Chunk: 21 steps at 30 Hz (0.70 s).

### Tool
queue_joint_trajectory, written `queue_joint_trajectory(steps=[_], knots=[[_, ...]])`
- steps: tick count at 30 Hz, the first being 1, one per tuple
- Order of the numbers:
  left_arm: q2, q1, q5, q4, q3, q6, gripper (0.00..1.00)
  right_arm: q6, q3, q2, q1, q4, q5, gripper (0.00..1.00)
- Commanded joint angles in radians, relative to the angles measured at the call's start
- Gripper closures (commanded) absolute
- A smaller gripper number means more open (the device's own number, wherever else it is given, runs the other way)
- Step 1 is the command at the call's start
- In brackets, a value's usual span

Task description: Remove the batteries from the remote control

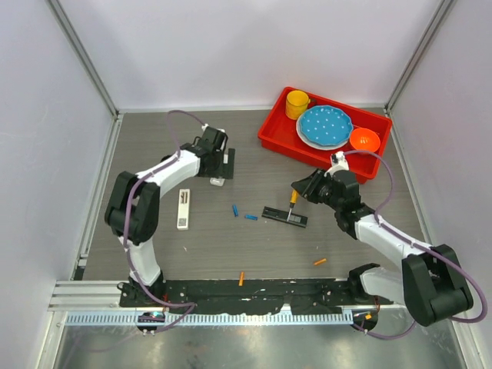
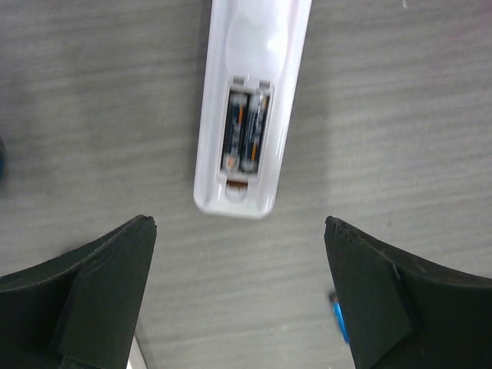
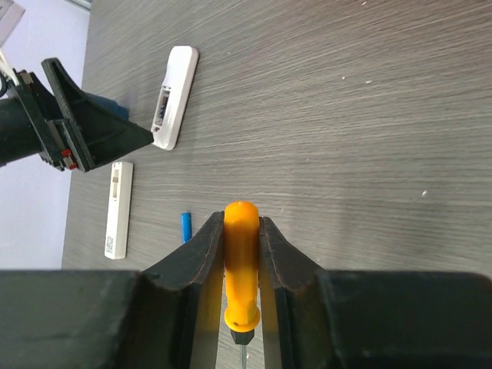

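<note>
A white remote control [image 2: 250, 108] lies back up with its cover off, and two dark batteries [image 2: 246, 132] sit in its bay. My left gripper [image 2: 240, 223] hangs open just above its near end, touching nothing. From above the left gripper [image 1: 221, 167] hides most of that remote [image 1: 217, 182]. My right gripper [image 3: 241, 219] is shut on an orange-handled screwdriver [image 3: 241, 269], its tip down on a black remote [image 1: 284, 216]. Two loose blue batteries [image 1: 235, 210] [image 1: 251, 217] lie between the remotes. Two orange ones [image 1: 320, 262] [image 1: 241, 278] lie nearer the front edge.
A second white remote [image 1: 183, 209] lies left of the blue cells. A red tray [image 1: 270, 132] at the back right holds a yellow cup [image 1: 297, 104], a blue dotted plate [image 1: 325, 127] and an orange bowl [image 1: 364, 140]. Walls close in the left, right and back.
</note>
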Motion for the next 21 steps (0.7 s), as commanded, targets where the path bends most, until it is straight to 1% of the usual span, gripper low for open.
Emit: queue_joint_trajectory(steps=[1,2,3,6,7,14,15,17,20,21], knots=[[0.109,-0.002,-0.059,-0.032,0.139,0.083,0.06,-0.032,0.063,0.065,-0.037,0.097,-0.056,0.99],[0.134,-0.002,-0.06,-0.043,0.182,0.089,0.06,-0.03,0.067,0.077,-0.051,0.106,-0.06,0.99],[0.166,-0.002,-0.056,-0.046,0.196,0.094,0.07,-0.034,0.067,0.087,-0.057,0.11,-0.062,0.99],[0.195,-0.001,-0.053,-0.037,0.23,0.101,0.11,-0.046,0.077,0.11,-0.064,0.117,-0.054,0.99],[0.212,-0.002,-0.054,-0.037,0.235,0.103,0.14,-0.05,0.081,0.114,-0.066,0.114,-0.051,0.99],[0.244,-0.002,-0.06,-0.027,0.238,0.108,0.27,-0.063,0.1,0.163,-0.071,0.125,-0.039,0.99],[0.246,-0.002,-0.056,-0.024,0.233,0.108,0.32,-0.063,0.104,0.168,-0.071,0.123,-0.039,0.99],[0.248,-0.001,-0.048,-0.018,0.22,0.108,0.37,-0.064,0.11,0.18,-0.075,0.126,-0.04,0.99],[0.24,-0.001,-0.034,-0.001,0.197,0.104,0.52,-0.064,0.124,0.199,-0.078,0.126,-0.042,0.99],[0.237,-0.001,-0.03,0.003,0.19,0.103,0.6,-0.064,0.132,0.209,-0.078,0.126,-0.046,0.99]])
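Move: The white remote with the open battery well has its middle about 6 cm ahead of my left hand, 1 cm to the right and some 4 cm below. The dark cup is roughly 12 cm left and 6 cm ahead of that hand; the other white remote 9 cm left and 5 cm back; the nearest blue battery 5 cm right and 6 cm back. From my right hand, the aimed-at remote lies about 12 cm ahead, 18 cm left and 10 cm below. I bring my left hand quickly forward about 4 cm and down nearly as far, the forward run ending first so the last stretch is straight down, until my fingertips straddle the white remote at its battery well. As I sink I close the wide-open fingers about halfway, right up to its long sides. My right hand carries the screwdriver some 4 cm forward and a little down, keeping its grip. ##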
